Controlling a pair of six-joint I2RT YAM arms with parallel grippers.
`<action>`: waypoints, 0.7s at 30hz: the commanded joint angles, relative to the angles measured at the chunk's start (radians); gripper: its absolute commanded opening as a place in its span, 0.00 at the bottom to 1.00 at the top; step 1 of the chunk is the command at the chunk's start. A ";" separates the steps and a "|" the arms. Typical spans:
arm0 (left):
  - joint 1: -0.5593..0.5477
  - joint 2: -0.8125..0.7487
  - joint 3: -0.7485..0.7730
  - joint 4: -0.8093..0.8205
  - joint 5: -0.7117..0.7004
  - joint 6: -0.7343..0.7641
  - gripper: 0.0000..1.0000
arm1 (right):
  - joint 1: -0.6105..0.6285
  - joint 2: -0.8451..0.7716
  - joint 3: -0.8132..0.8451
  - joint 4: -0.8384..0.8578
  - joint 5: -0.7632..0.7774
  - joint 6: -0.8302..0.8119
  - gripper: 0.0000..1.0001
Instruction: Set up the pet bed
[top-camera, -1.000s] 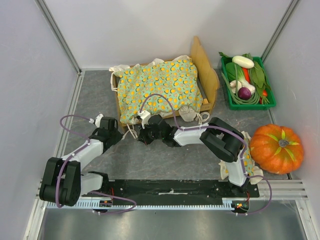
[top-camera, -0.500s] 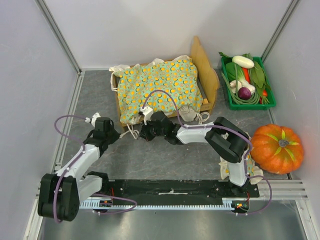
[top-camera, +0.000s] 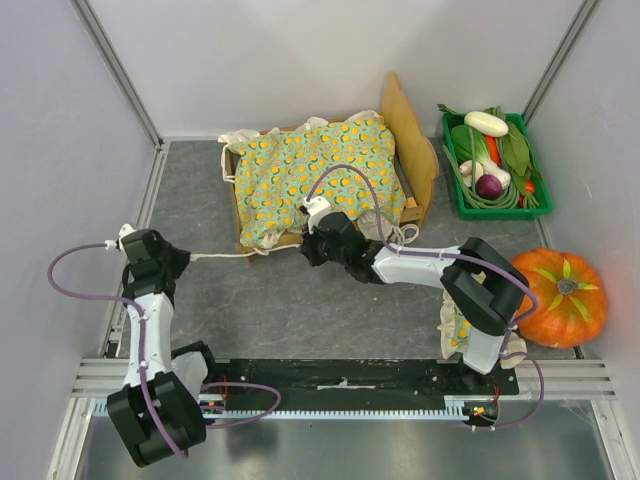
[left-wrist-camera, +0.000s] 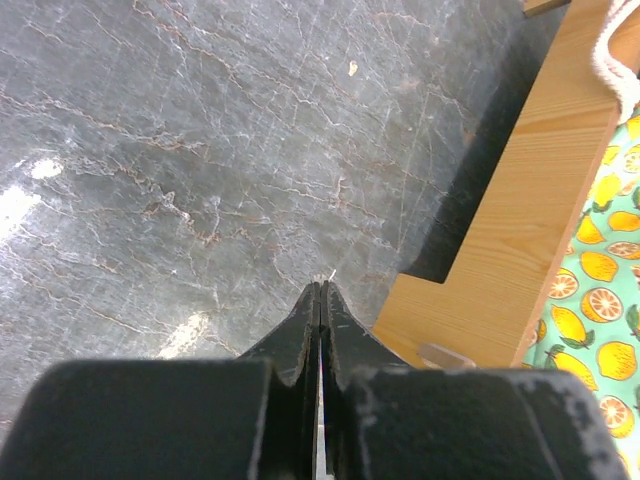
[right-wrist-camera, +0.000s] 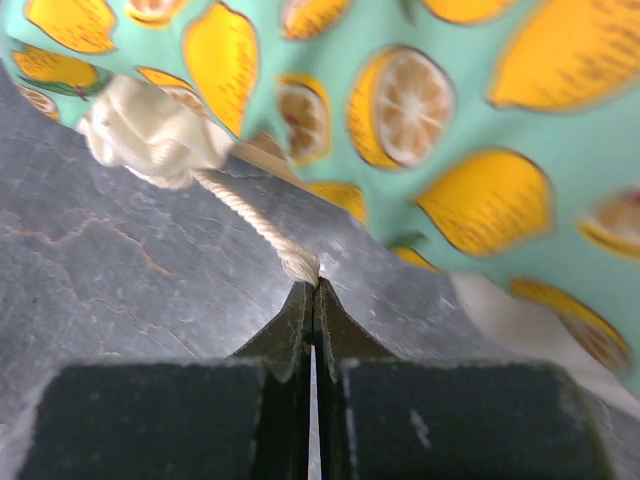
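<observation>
The pet bed (top-camera: 416, 152), light wood with a tall wavy headboard, stands at the back centre under a green orange-print blanket (top-camera: 320, 175). My left gripper (top-camera: 186, 258) is far to the bed's left, shut on a thin white cord (top-camera: 225, 256) that runs taut to the blanket's near-left corner. In the left wrist view the shut gripper (left-wrist-camera: 322, 285) shows only a wisp of fibre at its tip, beside the wooden frame (left-wrist-camera: 510, 230). My right gripper (top-camera: 306, 252) sits at the blanket's near edge. Its wrist view shows the gripper (right-wrist-camera: 315, 285) pinching the end of another white cord (right-wrist-camera: 250, 220).
A green crate of toy vegetables (top-camera: 495, 165) stands at the back right and an orange pumpkin (top-camera: 555, 297) at the right edge. A small piece of matching print fabric (top-camera: 452, 335) lies under the right arm. White walls close in the left, back and right.
My left arm swung out to the left and its jaws stayed shut, drawing the cord taut from the blanket corner. My right gripper shifted slightly right and toward the bed.
</observation>
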 joint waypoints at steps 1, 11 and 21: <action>0.100 0.001 0.050 -0.006 0.171 0.032 0.02 | -0.006 -0.105 -0.062 -0.011 0.143 0.016 0.00; 0.417 0.069 0.056 0.042 0.418 0.055 0.02 | -0.026 -0.117 -0.059 -0.034 0.174 0.016 0.00; 0.344 0.046 -0.013 0.062 0.610 0.077 0.32 | -0.005 -0.076 -0.004 -0.020 -0.002 0.013 0.00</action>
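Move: The left gripper holds the end of one tie cord. The knot at the pet bed's near left corner is about 17 cm to its right, 4 cm ahead and 6 cm lower, and the bare frame corner is some 11 cm right, 3 cm ahead and 9 cm lower. For the right gripper, pinching the other cord, that knot lies about 8 cm left, level ahead, and 4 cm lower. The other gathered tie is about 22 cm to its right, 3 cm ahead. Pull the two cords apart: draw the left gripper about 6 cm left and slightly back, away from the knot, rolling its left side down, while the right gripper keeps its pinch and pulls some 4 cm to the right. Then ease both back a little, the left about 2 cm, and open the left fingers partway to let go of its cord. ##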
